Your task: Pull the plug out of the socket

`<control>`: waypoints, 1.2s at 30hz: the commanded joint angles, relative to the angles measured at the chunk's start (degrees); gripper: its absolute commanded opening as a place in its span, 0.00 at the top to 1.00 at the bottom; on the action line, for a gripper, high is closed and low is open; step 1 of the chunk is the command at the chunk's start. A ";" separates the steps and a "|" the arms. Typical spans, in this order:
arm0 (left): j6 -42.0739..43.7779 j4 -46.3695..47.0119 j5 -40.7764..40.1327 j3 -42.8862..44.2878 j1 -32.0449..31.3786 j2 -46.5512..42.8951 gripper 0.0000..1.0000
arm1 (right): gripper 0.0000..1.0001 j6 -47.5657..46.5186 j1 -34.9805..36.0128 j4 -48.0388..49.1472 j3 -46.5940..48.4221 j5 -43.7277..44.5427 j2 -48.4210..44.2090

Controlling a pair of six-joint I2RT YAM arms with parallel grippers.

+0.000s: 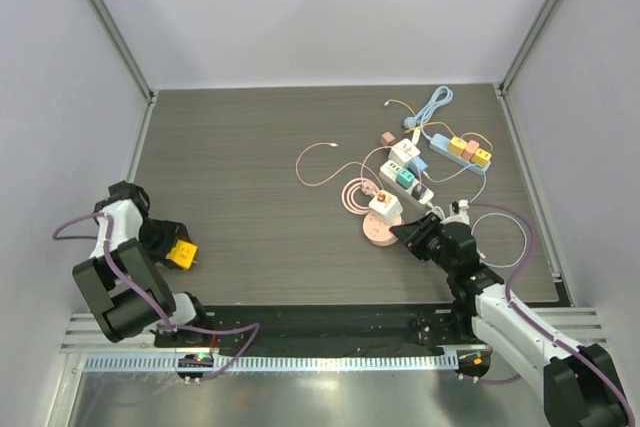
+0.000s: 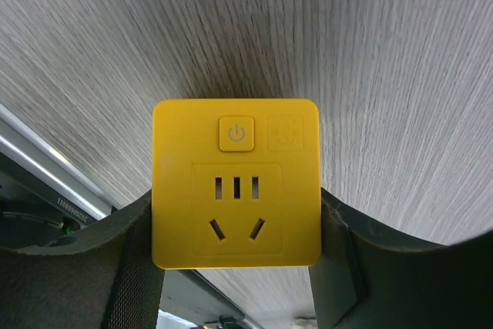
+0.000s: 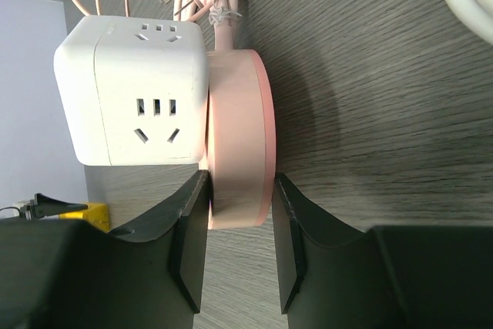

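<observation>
A yellow cube plug adapter (image 2: 236, 182), its socket face toward the camera, sits clamped between the two fingers of my left gripper (image 2: 235, 225). In the top view that gripper (image 1: 176, 252) holds the adapter (image 1: 184, 253) at the table's near left, away from the other sockets. My right gripper (image 3: 239, 190) is shut on the rim of a round pink socket (image 3: 240, 136). A white cube plug (image 3: 139, 94) is seated on that socket's face. In the top view this pair, white cube (image 1: 386, 205) on pink socket (image 1: 378, 234), lies just left of the right gripper (image 1: 408, 233).
Behind the pink socket lies a white power strip (image 1: 408, 172) with cube adapters. A blue strip (image 1: 458, 150) with coloured adapters sits further back right. Thin pink cable (image 1: 325, 162) loops to the left, and a coiled pale cable (image 1: 436, 102) lies at the rear.
</observation>
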 commanded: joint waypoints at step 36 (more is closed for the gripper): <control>20.47 39.86 2.93 10.86 -71.90 -13.95 0.04 | 0.99 -4.06 0.14 -1.91 0.82 -2.30 4.05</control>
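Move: The left hand still grips the yellow plug, right at its pads and just over the table; from that hand the white plug sits about 48 cm to the right, 10 cm farther out and 3 cm higher. The pink round socket under the white plug is some 47 cm right and 6 cm out, the pink cable coil about 42 cm right and 14 cm out. From the right hand the white plug lies about 5 cm ahead, 2 cm left and 4 cm up. The left fingers open wide and let go of the yellow plug, and the hand lifts clear by some 7 cm, easing a little left and forward, before it sweeps about 30 cm to the right towards the white plug, climbing on to around 18 cm above its start. On the way the wrist swings from straight down to pointing forward-right and slightly down, fingers staying open, while the right hand keeps its pinch on the pink round socket's edge, practically still. ##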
